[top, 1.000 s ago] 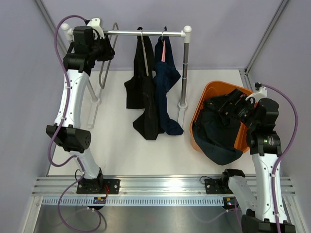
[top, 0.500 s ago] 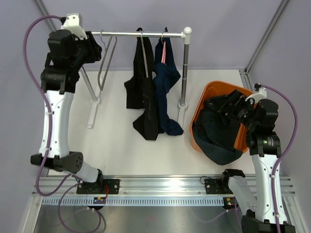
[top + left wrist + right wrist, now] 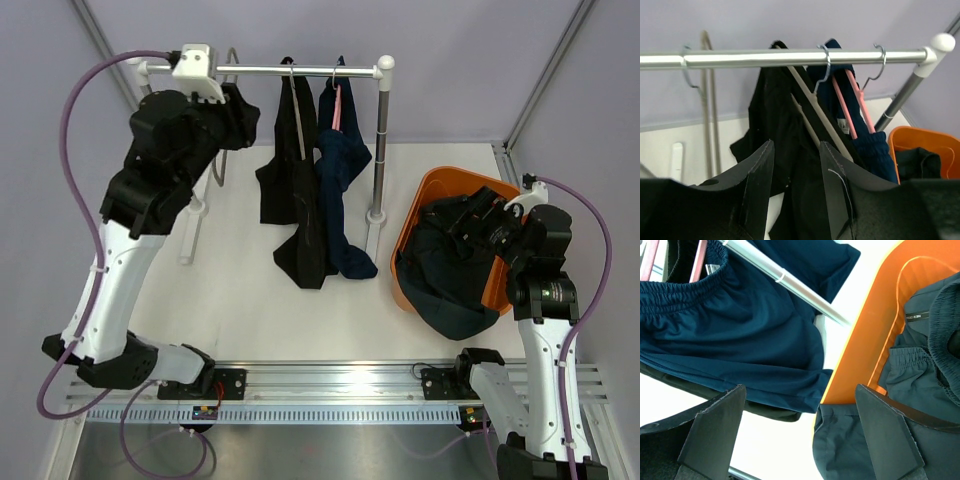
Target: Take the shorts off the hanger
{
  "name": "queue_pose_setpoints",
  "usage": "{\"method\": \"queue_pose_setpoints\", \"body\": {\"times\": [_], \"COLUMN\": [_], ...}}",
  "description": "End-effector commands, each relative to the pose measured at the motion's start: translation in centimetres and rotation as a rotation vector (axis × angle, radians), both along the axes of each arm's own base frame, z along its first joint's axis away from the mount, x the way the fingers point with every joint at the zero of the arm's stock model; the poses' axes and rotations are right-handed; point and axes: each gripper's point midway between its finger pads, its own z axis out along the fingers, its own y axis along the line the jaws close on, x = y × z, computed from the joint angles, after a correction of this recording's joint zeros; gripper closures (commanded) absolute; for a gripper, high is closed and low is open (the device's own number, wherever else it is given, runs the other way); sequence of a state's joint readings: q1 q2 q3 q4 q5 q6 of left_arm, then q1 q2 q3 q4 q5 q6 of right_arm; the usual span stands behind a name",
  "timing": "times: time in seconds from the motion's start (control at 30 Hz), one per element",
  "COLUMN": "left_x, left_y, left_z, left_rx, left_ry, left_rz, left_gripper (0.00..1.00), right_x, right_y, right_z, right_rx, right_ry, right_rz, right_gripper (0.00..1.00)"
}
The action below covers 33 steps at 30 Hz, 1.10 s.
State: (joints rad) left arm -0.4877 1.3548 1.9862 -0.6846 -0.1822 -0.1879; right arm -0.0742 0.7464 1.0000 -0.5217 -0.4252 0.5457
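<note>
Black shorts (image 3: 295, 200) hang on a grey hanger (image 3: 816, 107) from the silver rail (image 3: 300, 70). Navy shorts (image 3: 345, 175) hang beside them on a pink hanger (image 3: 856, 105). Dark teal shorts (image 3: 450, 280) lie in the orange basket (image 3: 430, 185) and spill over its near rim. My left gripper (image 3: 250, 120) is raised just left of the black shorts. In its wrist view the left gripper (image 3: 796, 150) is open, nothing between its fingers, with black shorts (image 3: 770, 110) straight ahead. My right gripper (image 3: 797, 395) stands wide open over the basket's left rim (image 3: 875, 330), empty.
An empty grey hanger (image 3: 710, 105) hangs at the rail's left end. The rack's right post (image 3: 380, 140) stands between the hanging shorts and the basket. Its foot bars lie on the white table (image 3: 240, 290). Purple walls close in the back and sides.
My left arm has swung from the rail's left end toward the black shorts, and its jaws have opened wider. The right arm and the garments have not moved.
</note>
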Motion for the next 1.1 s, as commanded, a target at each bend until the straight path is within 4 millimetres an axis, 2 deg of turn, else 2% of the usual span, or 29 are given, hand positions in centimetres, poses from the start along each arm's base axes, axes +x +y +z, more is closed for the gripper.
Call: {"method": "queue_pose_setpoints", "body": {"times": [0.0, 0.07, 0.13, 0.17, 0.3, 0.7, 1.07], "left_x": [1.7, 3.0, 3.4, 4.1, 5.5, 9.3, 12.7], "left_y": [-2.3, -3.4, -4.6, -5.3, -6.8, -7.7, -9.1], "left_z": [-0.1, -1.2, -1.4, -2.2, -2.6, -3.4, -7.3], "left_rx": [-0.039, -0.018, -0.013, -0.003, -0.017, 0.031, 0.085], "left_ry": [-0.020, -0.001, -0.012, -0.002, -0.005, -0.017, 0.035], "left_rz": [0.028, 0.052, 0.059, 0.059, 0.064, 0.169, 0.229], "left_gripper": [0.55, 0.55, 0.55, 0.55, 0.55, 0.53, 0.53], "right_x": [-0.5, -0.5, -0.6, -0.6, -0.8, -1.4, -1.6], "right_y": [-0.2, -0.2, -0.2, -0.2, 0.1, 0.6, 0.9], "right_z": [0.0, -0.1, -0.3, -0.3, -0.5, -0.6, -1.0], "right_rx": [-0.022, -0.026, -0.027, -0.028, -0.022, -0.013, -0.014], "right_ry": [-0.007, -0.005, 0.003, 0.006, 0.017, 0.020, 0.021], "right_rz": [-0.010, -0.012, -0.008, -0.006, 0.010, 0.036, 0.052], "right_gripper": [0.01, 0.01, 0.01, 0.01, 0.01, 0.01, 0.01]}}
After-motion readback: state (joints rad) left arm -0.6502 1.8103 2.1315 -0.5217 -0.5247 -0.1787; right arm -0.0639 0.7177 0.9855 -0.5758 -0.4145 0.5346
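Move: The black shorts' hanger, just under its hook, is about 17 cm ahead of the left hand, some 7 cm to its right and 11 cm below. At that same depth and height, the neck of the pink hanger with the navy shorts is roughly 8 cm farther right, and that of the emptied hanger about 12 cm left of the black shorts' hanger. From the right hand, the black shorts' hanger lies around 25 cm ahead, 33 cm left and 8 cm above. The black shorts' hanger is what the left hand closes in on: away from the emptied hanger it sweeps right and down while pushing forward, then mostly forward with a last dip, about 12 cm forward and 9 cm each rightward and down. The wrist turns some 10 degrees counter-clockwise to face the rail; the half-open fingers keep their gap, ending just short of the hanger's neck. ##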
